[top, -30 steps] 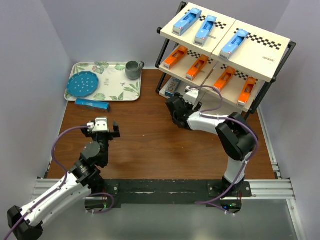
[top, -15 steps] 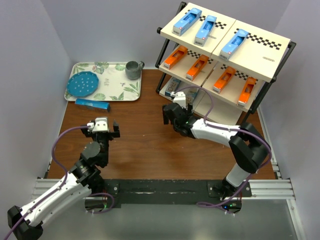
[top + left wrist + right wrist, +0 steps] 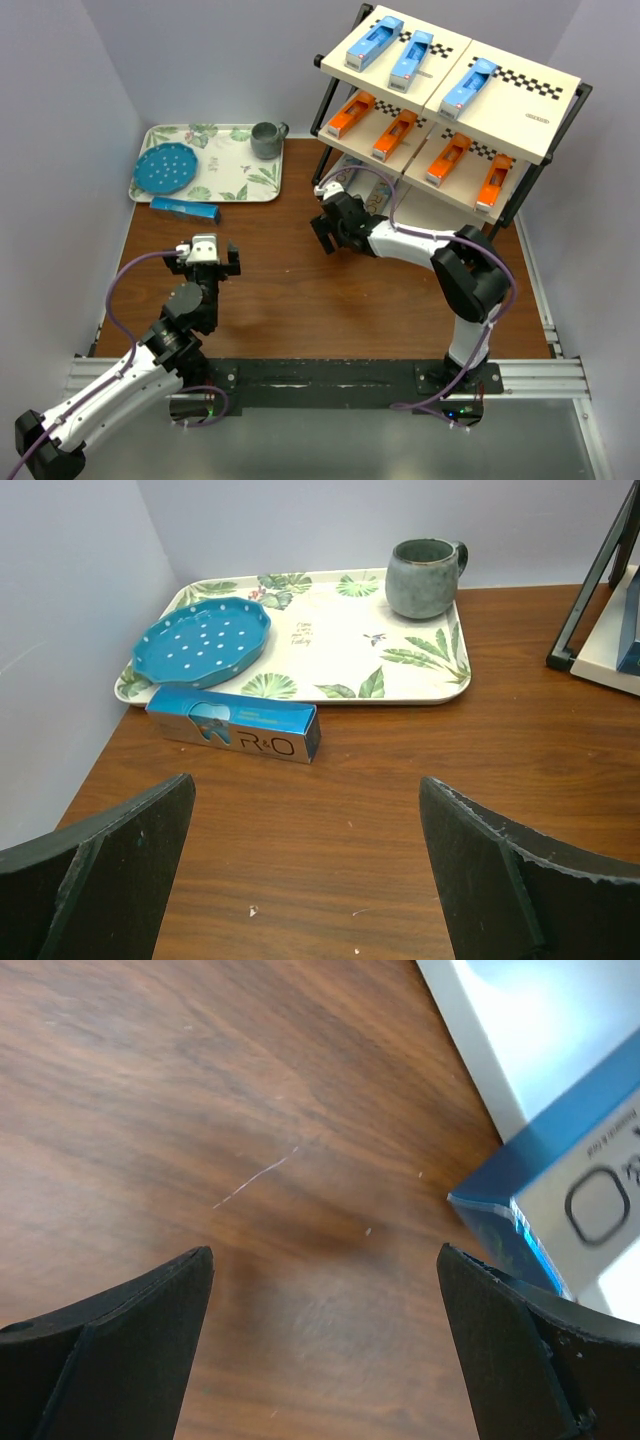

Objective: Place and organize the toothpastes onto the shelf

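Note:
The shelf [image 3: 520, 85] stands at the back right. Three light blue toothpastes [image 3: 410, 57] lie on its top board and several orange ones [image 3: 394, 134] on the middle board. A grey-and-teal box [image 3: 347, 176] lies on the bottom board, and its end [image 3: 560, 1210] shows at the right of the right wrist view. Another teal toothpaste [image 3: 186, 209] [image 3: 233, 723] lies on the table in front of the tray. My right gripper [image 3: 320, 218] [image 3: 325, 1255] is open and empty over bare wood, just left of the shelf. My left gripper [image 3: 205, 262] [image 3: 305, 790] is open and empty, short of the teal box.
A leaf-patterned tray [image 3: 235, 165] [image 3: 330, 650] sits at the back left with a blue dotted plate [image 3: 165, 168] [image 3: 203, 640] and a grey mug [image 3: 267, 139] [image 3: 425, 577] on it. A shelf leg [image 3: 590, 600] stands at the right. Walls close the left and back.
My right gripper has swung left, away from the front of the shelf's bottom board to the table beside the shelf. The left arm has not moved.

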You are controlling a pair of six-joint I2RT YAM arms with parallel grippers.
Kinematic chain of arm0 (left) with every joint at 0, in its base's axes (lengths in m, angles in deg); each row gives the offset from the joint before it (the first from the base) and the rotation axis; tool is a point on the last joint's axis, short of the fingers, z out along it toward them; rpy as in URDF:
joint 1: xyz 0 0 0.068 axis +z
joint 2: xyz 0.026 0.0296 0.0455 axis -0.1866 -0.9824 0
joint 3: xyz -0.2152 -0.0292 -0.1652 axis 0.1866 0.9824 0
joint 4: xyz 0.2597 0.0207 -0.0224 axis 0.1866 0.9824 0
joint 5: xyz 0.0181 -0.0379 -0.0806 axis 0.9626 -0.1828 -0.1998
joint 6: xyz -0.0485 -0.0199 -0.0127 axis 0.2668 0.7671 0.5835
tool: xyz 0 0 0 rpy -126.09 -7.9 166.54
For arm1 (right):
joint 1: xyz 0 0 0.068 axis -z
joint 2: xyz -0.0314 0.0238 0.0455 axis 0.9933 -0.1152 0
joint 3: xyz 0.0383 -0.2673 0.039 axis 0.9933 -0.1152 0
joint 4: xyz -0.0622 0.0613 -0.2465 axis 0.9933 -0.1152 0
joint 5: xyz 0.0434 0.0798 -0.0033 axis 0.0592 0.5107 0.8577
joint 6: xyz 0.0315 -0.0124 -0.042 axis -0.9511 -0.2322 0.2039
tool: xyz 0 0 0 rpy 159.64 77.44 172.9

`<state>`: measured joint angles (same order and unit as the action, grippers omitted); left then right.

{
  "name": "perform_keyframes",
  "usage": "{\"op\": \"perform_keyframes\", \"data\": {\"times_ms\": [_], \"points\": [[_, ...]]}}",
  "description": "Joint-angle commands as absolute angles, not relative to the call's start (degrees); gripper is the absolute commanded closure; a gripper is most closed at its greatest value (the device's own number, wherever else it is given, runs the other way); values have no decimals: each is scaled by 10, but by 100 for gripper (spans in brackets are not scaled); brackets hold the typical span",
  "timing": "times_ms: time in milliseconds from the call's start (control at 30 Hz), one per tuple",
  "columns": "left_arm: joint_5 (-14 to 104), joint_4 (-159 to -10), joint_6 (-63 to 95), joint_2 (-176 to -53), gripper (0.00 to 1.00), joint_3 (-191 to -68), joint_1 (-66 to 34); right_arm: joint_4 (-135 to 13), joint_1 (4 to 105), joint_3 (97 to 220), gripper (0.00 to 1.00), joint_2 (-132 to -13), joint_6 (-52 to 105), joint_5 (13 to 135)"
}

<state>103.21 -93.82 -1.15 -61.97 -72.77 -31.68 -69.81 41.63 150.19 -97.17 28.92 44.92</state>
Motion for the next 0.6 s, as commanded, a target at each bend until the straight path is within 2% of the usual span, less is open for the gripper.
{"op": "perform_keyframes", "data": {"times_ms": [0, 567], "points": [[1049, -966, -19, -619, 0, -727, -315, -698, 440, 1548, 2, -990, 328, 468], [1056, -969, -20, -621, 0, -727, -314, -688, 490, 1599, 2, -1041, 355, 473]]}}
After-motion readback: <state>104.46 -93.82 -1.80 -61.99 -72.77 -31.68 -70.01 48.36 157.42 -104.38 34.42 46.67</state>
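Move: The grey toothpaste box on the right side of the pair on the bottom shelf lies about 10 cm ahead of the right hand and 8 cm to its right, a couple of centimetres lower, its near end jutting past the shelf's front edge. The other grey box is about 15 cm ahead, 1 cm to the right; the shelf's left foot is some 11 cm ahead, 5 cm left. From the left hand the jutting box lies roughly 21 cm ahead, 37 cm right and 17 cm below. Forward and to its right goes the right hand, about 6 cm in all, in towards the bottom shelf and sinking only a little at first. Its fingers stay wide open and slant forward and down with hardly any turn; the right fingertip comes against the near end of the jutting grey box and pushes the box along its length, inward over the shelf. ##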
